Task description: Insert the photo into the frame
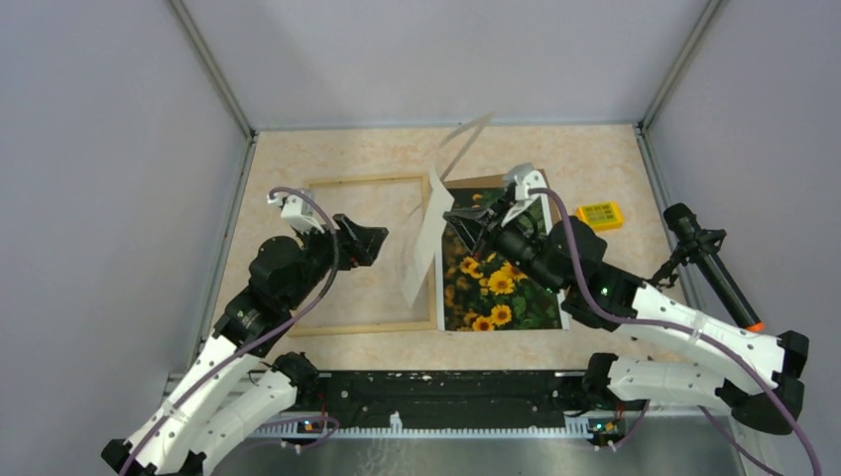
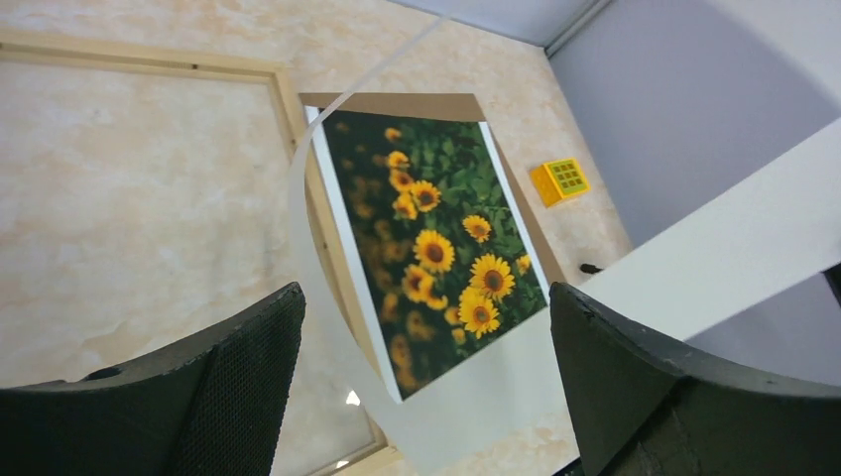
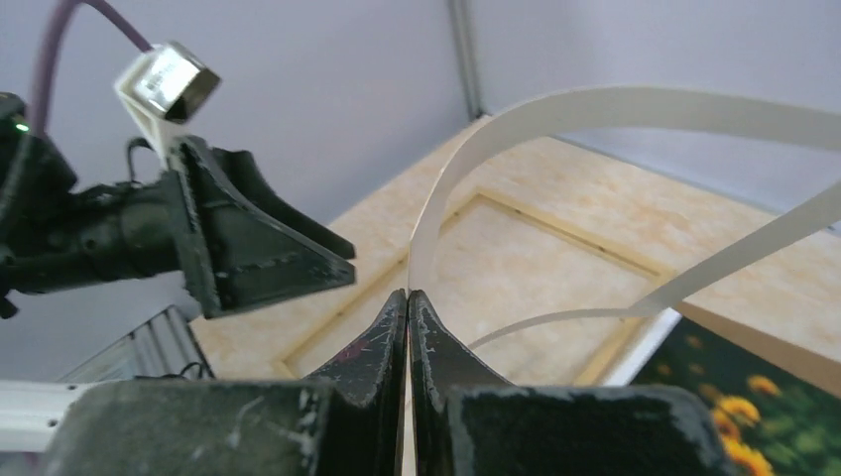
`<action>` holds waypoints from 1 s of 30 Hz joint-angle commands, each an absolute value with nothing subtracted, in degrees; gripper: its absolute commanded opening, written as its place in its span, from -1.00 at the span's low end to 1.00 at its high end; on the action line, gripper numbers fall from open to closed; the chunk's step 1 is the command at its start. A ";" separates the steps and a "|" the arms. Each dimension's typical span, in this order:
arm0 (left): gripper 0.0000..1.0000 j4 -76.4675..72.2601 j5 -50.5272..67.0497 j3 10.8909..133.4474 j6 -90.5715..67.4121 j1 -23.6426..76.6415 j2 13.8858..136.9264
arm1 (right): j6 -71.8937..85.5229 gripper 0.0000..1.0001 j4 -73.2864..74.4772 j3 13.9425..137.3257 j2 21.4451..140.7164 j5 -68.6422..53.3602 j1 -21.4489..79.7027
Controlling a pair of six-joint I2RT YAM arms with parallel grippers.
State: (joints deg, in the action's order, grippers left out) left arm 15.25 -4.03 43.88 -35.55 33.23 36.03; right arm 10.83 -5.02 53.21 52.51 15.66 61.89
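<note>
The photo (image 1: 496, 288) of sunflowers lies flat on a brown backing board (image 1: 474, 182), just right of the frame (image 1: 367, 180), an open rectangle of light wood lying on the table. My right gripper (image 1: 454, 218) is above the photo's far left corner, shut on the white mat border (image 1: 426, 243). The border stands lifted and bowed over the frame's right rail. The right wrist view shows the gripper (image 3: 408, 295) pinching the mat border (image 3: 635, 104) edge-on. My left gripper (image 1: 377, 245) hovers open over the frame's middle, holding nothing. The left wrist view shows the gripper (image 2: 426, 337) facing the photo (image 2: 436, 238).
A small yellow block (image 1: 601, 214) sits on the table right of the photo. A black rod with an orange tip (image 1: 719, 273) stands at the far right. Grey walls enclose the table on three sides.
</note>
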 commanded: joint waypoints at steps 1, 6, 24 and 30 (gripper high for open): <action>0.91 20.11 -9.11 48.45 -32.18 33.03 33.10 | 9.63 -1.00 -6.68 63.39 60.24 4.20 62.59; 0.91 24.70 -15.36 52.52 -31.28 32.98 27.69 | 11.75 -1.00 -14.69 71.62 70.74 -4.35 62.49; 0.93 29.24 -21.78 55.80 -30.09 33.02 21.90 | 35.71 -1.00 -17.61 59.25 69.90 30.08 54.37; 0.94 25.66 -17.11 53.09 -31.83 33.02 25.65 | 37.03 -1.00 -11.04 52.72 62.91 40.98 52.30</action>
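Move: My shut right hand already holds the white mat by its edge, high over the table. From that hand the wooden frame's middle lies about 11 cm ahead and 15 cm left, the photo 10 cm ahead and 12 cm right, both some 32 cm below; the yellow box is 20 cm ahead and 32 cm right. From my empty left hand the frame is 8 cm ahead, 4 cm left and 26 cm down. I swing the mat about 14 cm left over the frame, rising some 5 cm and turning counter-clockwise, then sweep my right hand back right by as much while going about 10 cm forward and sinking, its wrist swivelling clockwise and tipping down, fingers still shut on the mat. My open left hand draws up, left and back, clear of the mat, then eases partly down, right and forward. ##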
